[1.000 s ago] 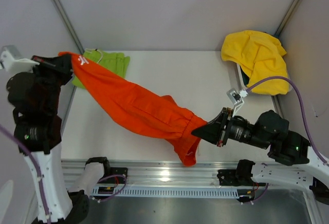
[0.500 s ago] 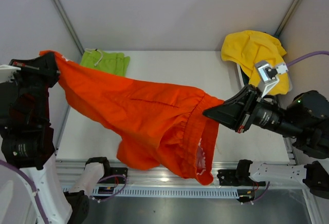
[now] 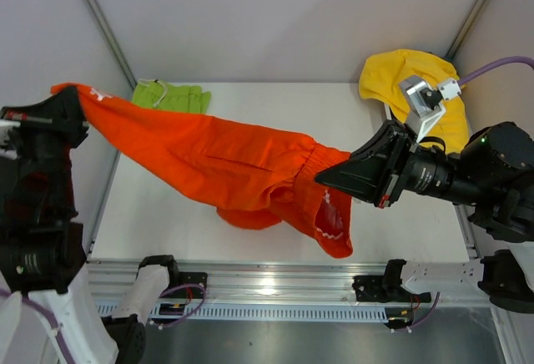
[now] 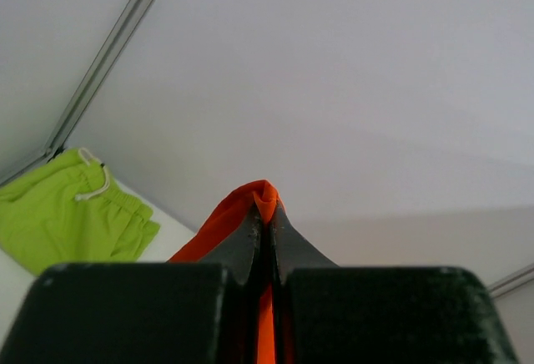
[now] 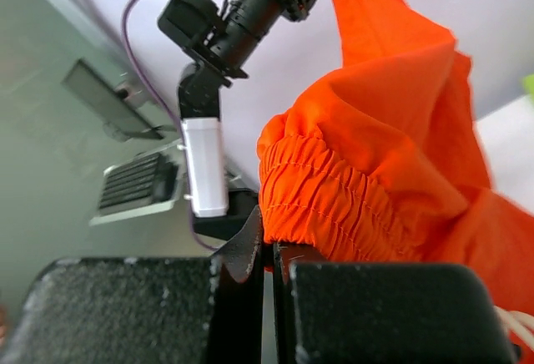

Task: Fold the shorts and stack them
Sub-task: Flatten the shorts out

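The orange-red shorts (image 3: 225,164) hang stretched in the air between my two grippers, sagging over the table. My left gripper (image 3: 71,101) is shut on one corner of the orange-red shorts (image 4: 265,201) at the far left, raised above the table. My right gripper (image 3: 321,179) is shut on the gathered elastic waist (image 5: 334,205) at the right, and a loose part with white lettering (image 3: 329,226) dangles below it. The lime-green shorts (image 3: 171,98) lie flat at the table's back left corner, white drawstring (image 4: 96,182) showing.
A yellow cloth (image 3: 421,88) is heaped over a container at the back right. The white table (image 3: 275,118) is walled on the back and both sides. A metal rail (image 3: 275,285) with the arm bases runs along the near edge.
Both arms lifted the orange-red shorts higher and spread them, then pulled them tauter. The right gripper rose; the left gripper moved further left.
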Controlling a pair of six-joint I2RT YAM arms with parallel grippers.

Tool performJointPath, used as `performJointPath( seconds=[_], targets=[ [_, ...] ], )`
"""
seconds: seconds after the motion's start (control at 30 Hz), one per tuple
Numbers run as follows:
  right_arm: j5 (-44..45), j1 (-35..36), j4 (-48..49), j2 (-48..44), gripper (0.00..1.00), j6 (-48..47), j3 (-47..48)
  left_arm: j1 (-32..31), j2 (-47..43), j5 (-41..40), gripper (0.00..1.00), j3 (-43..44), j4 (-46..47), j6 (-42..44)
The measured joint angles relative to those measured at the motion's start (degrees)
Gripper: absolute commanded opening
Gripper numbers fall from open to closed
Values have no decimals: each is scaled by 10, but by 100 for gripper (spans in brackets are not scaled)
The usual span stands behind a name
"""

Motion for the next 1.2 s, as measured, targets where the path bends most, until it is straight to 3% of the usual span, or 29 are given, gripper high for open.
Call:
performJointPath(
  seconds=[0.23, 0.5, 0.73, 0.87, 0.93, 1.03, 1.1, 1.2],
  targets=[
    [-87, 0, 38, 15, 0, 30, 2, 0, -102, -25, 0, 14, 47, 1],
    [-123, 0, 71, 1, 0, 47, 3, 1, -113, -36, 0, 30, 76, 0],
    [47, -1, 9, -5, 0, -26, 10, 1, -85, -3, 0, -72, 118, -16],
    [158, -18, -20, 5, 0, -70, -1, 1, -42, 24, 0, -182, 166, -37],
    [182, -63, -17, 7, 0, -83, -36, 1, -24, 34, 0, -244, 183, -48],
    [150, -196, 1, 0, 0, -85, -136, 1, -4, 45, 0, -338, 217, -66],
    [55, -337, 40, -6, 0, -69, -234, -3, -2, 49, 0, -412, 245, -79],
    [-55, -487, 100, 8, 0, -26, -365, -23, 3, 45, 0, -477, 269, -93]
  ],
)
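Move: Both hands already grip the red shorts, stretched between them high over the table. The open middle of the table, where they are to lie, is about 8 cm ahead of the left hand, 30 cm to its right and some 42 cm below; from the right hand it is roughly 18 cm ahead and 8 cm left. The green shorts lie about 27 cm straight ahead of the left hand, the yellow shorts some 33 cm ahead and 30 cm right of the right hand, both far below. Back and slightly up first, the left hand by about 13 cm and the right by only 4, then both whip the red shorts forward and down towards the table, ending some 20 cm lower than they began. The right swings clockwise and drifts right, drawing nearly level with the left; both wrists tip down at the end, fingers keeping their pinch. ##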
